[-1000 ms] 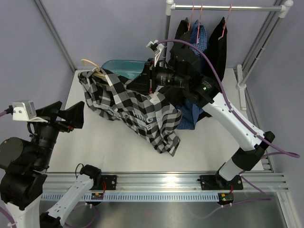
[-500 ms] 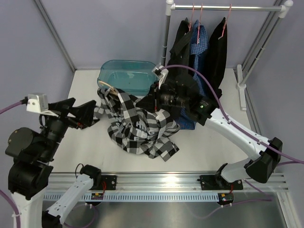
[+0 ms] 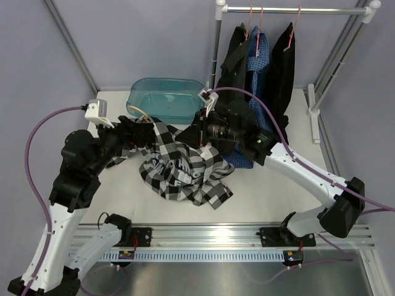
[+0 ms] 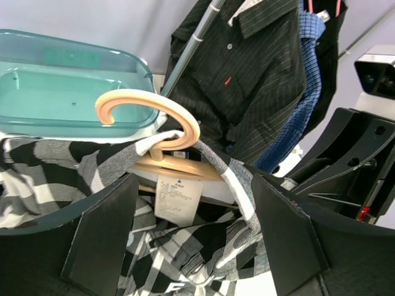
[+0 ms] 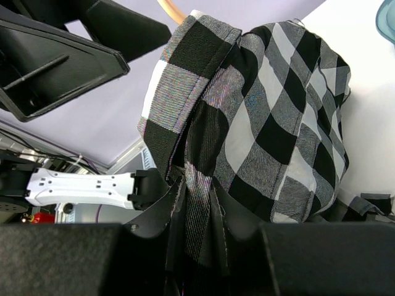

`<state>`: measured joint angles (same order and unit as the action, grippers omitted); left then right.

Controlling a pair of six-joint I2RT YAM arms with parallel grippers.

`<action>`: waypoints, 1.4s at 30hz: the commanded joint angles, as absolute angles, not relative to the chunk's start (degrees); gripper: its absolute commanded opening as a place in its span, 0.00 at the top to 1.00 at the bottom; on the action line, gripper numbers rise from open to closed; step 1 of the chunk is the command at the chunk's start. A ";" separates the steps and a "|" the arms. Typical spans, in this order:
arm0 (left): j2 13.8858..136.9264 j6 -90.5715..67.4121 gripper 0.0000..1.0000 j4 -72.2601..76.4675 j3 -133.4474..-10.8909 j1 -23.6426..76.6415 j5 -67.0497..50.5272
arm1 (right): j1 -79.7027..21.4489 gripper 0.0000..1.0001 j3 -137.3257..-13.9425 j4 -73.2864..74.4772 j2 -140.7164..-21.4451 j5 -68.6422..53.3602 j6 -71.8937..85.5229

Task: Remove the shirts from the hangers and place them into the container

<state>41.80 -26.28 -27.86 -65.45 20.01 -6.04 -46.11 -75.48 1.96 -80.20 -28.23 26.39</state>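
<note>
The black-and-white checked shirt (image 3: 182, 169) lies bunched mid-table, still on the pale wooden hanger (image 4: 176, 165), whose curved hook (image 3: 143, 116) sticks up by the collar. My left gripper (image 4: 194, 237) is open, its fingers (image 4: 102, 240) standing either side of the collar and hanger. My right gripper (image 5: 200, 209) is shut on a fold of the checked shirt (image 5: 265, 123), lifting it at the shirt's right side (image 3: 199, 132). The teal container (image 3: 166, 98) sits just behind and holds nothing. Two black shirts (image 3: 237, 52) and a blue one (image 3: 259, 52) hang on pink hangers (image 3: 256, 18).
The clothes rail's upright post (image 3: 217, 43) stands just right of the container, and its foot (image 3: 315, 111) runs along the table's right side. The hanging shirts' tails reach the table behind my right arm. An aluminium rail (image 3: 216, 234) edges the front.
My left arm swung in from the far left to the shirt's collar and hanger. My right arm first lowered the shirt, then held still.
</note>
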 commanded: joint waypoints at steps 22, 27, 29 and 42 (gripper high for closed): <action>46.41 -19.43 0.40 -13.98 -66.53 22.59 -1.41 | -46.23 1.00 -74.97 -8.26 -79.19 -33.75 32.34; 46.76 -19.07 0.47 -12.39 -66.36 22.59 -1.67 | -46.23 1.00 -73.65 -10.02 -79.01 -34.37 33.84; 46.93 -19.25 0.53 -11.61 -66.18 22.59 -2.46 | -46.23 1.00 -73.30 -10.19 -79.10 -34.37 33.93; 49.13 -17.05 1.00 -7.30 -64.95 22.59 -0.62 | -46.23 0.70 -73.21 -1.85 -79.63 -28.66 28.05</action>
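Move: The wooden hanger's neck, just under its hook, stands about 4 cm ahead of the left hand's half-open fingers, 1 cm to their right and 2 cm higher. The checkered shirt's edge pinched in the right hand lies some 13 cm to the left hand's right, about 1 cm back and 2 cm below; the teal container is roughly 28 cm ahead, 3 cm right and 25 cm down. From the right hand the neck is about 12 cm left, 5 cm ahead and 4 cm up. The left hand eases forward about 4 cm and rises some 2 cm, edging slightly right while its fingers tip up about 10 degrees, to bring the pads to either side of the wooden hanger's neck, and its fingers close steadily until they pinch the neck just below the hook. The right hand stays almost in place beside it with the checkered shirt's edge still between its fingers, shifting back only about a centimetre. ##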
